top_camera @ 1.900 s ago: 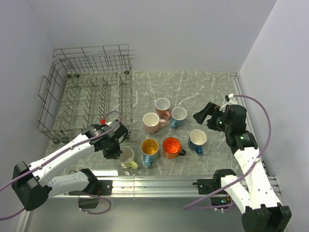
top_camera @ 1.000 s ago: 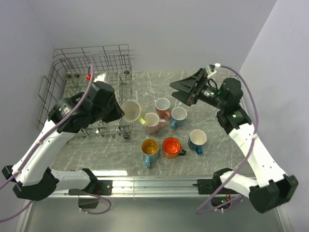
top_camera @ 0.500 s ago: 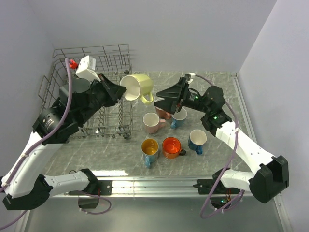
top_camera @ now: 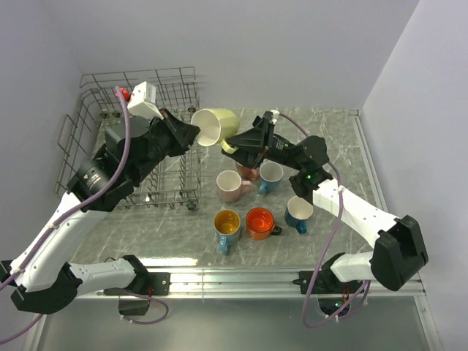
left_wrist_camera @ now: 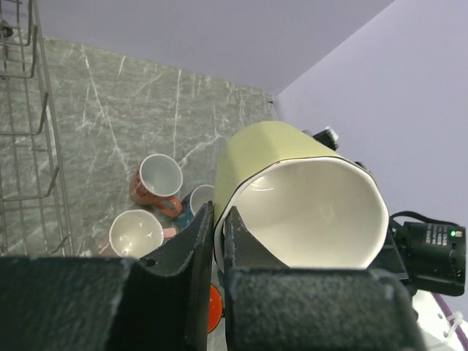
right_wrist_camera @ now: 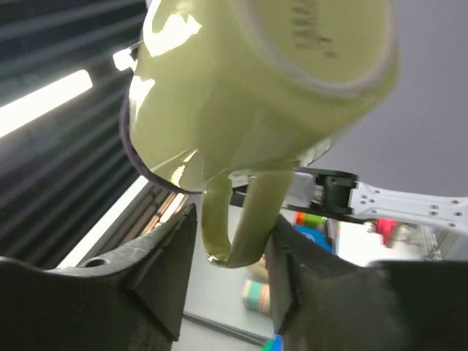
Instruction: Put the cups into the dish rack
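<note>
My left gripper [top_camera: 191, 132] is shut on the rim of the pale yellow mug [top_camera: 213, 126] and holds it in the air beside the dish rack [top_camera: 139, 91], mouth toward the camera. In the left wrist view the fingers [left_wrist_camera: 218, 216] pinch its wall [left_wrist_camera: 307, 197]. My right gripper [top_camera: 231, 143] is open, and its fingers stand on either side of the mug's handle [right_wrist_camera: 238, 219]. On the table stand the salmon [top_camera: 246, 159], pale pink [top_camera: 229, 185], light blue [top_camera: 271, 173], dark blue [top_camera: 299, 210], orange [top_camera: 259, 221] and teal [top_camera: 227, 224] mugs.
The rack's right wire side [left_wrist_camera: 29, 110] is at the left of the left wrist view. The grey marble tabletop [top_camera: 307, 139] ends at a metal rail [top_camera: 241, 276] in front. White walls close the back and both sides.
My right gripper has moved left and up until its fingers straddle the yellow mug's handle. My left arm has shifted the mug slightly right and turned it.
</note>
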### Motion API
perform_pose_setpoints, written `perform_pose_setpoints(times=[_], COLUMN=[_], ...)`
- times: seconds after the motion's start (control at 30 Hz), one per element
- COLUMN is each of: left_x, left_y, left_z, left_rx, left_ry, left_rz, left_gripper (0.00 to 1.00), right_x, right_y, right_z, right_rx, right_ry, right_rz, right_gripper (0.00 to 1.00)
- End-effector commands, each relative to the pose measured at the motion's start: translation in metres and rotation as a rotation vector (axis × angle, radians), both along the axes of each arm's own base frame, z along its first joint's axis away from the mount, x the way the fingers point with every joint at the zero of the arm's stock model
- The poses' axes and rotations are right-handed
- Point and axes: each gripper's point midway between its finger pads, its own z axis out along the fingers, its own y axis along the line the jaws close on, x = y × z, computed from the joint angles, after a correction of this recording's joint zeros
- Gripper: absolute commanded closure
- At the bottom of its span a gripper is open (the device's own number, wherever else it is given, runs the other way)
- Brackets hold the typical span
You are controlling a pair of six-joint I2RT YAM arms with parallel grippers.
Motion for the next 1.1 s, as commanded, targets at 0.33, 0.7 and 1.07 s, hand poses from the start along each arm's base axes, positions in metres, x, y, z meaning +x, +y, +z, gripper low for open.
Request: perform_pose_setpoints(times=[0.33,0.7,1.07], left_x=[-0.003,-0.002,-0.018], left_y=[-0.009,0.006,0.04], left_z=[0.041,-0.009,-0.03], left_rx=[-0.207,-0.059,-0.002], left_ry=[-0.114,0.027,0.075], left_rz=[-0.034,0.037,0.118], left_gripper=[1.0,0.84,0.28], right_x=[-0.004,0.01,0.068], right_y=[-0.01,0.003,0.047], right_z=[0.05,0.07,0.052], right_rx=[0.258,0.186,-0.077], right_ry=[-0.07,-0.2,-0.259], right_rz=[-0.002,-0.076,-0.155], right_gripper=[1.0,1.0,1.0])
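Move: The left gripper already holds the yellow cup by its rim; the cup's middle is roughly 4 cm to its right, 1 cm ahead and about level. From the right gripper, whose open fingers straddle the handle, the cup's middle is about 4 cm ahead, 3 cm left and 1 cm up. The pink cup is some 10 cm ahead and 3 cm left of the right gripper, the red-brown cup 17 cm ahead and 2 cm right, both about 39 cm below. Shut the right fingers on the yellow cup's handle and pinch it while the left gripper keeps its rim hold almost in place. Then open the left fingers wide, letting go of the rim, and draw them about 3 cm left and 2 cm down; lift the right gripper slightly, then swing it forward and left, about 7 cm in all, dipping at the end, towards the rack side. ##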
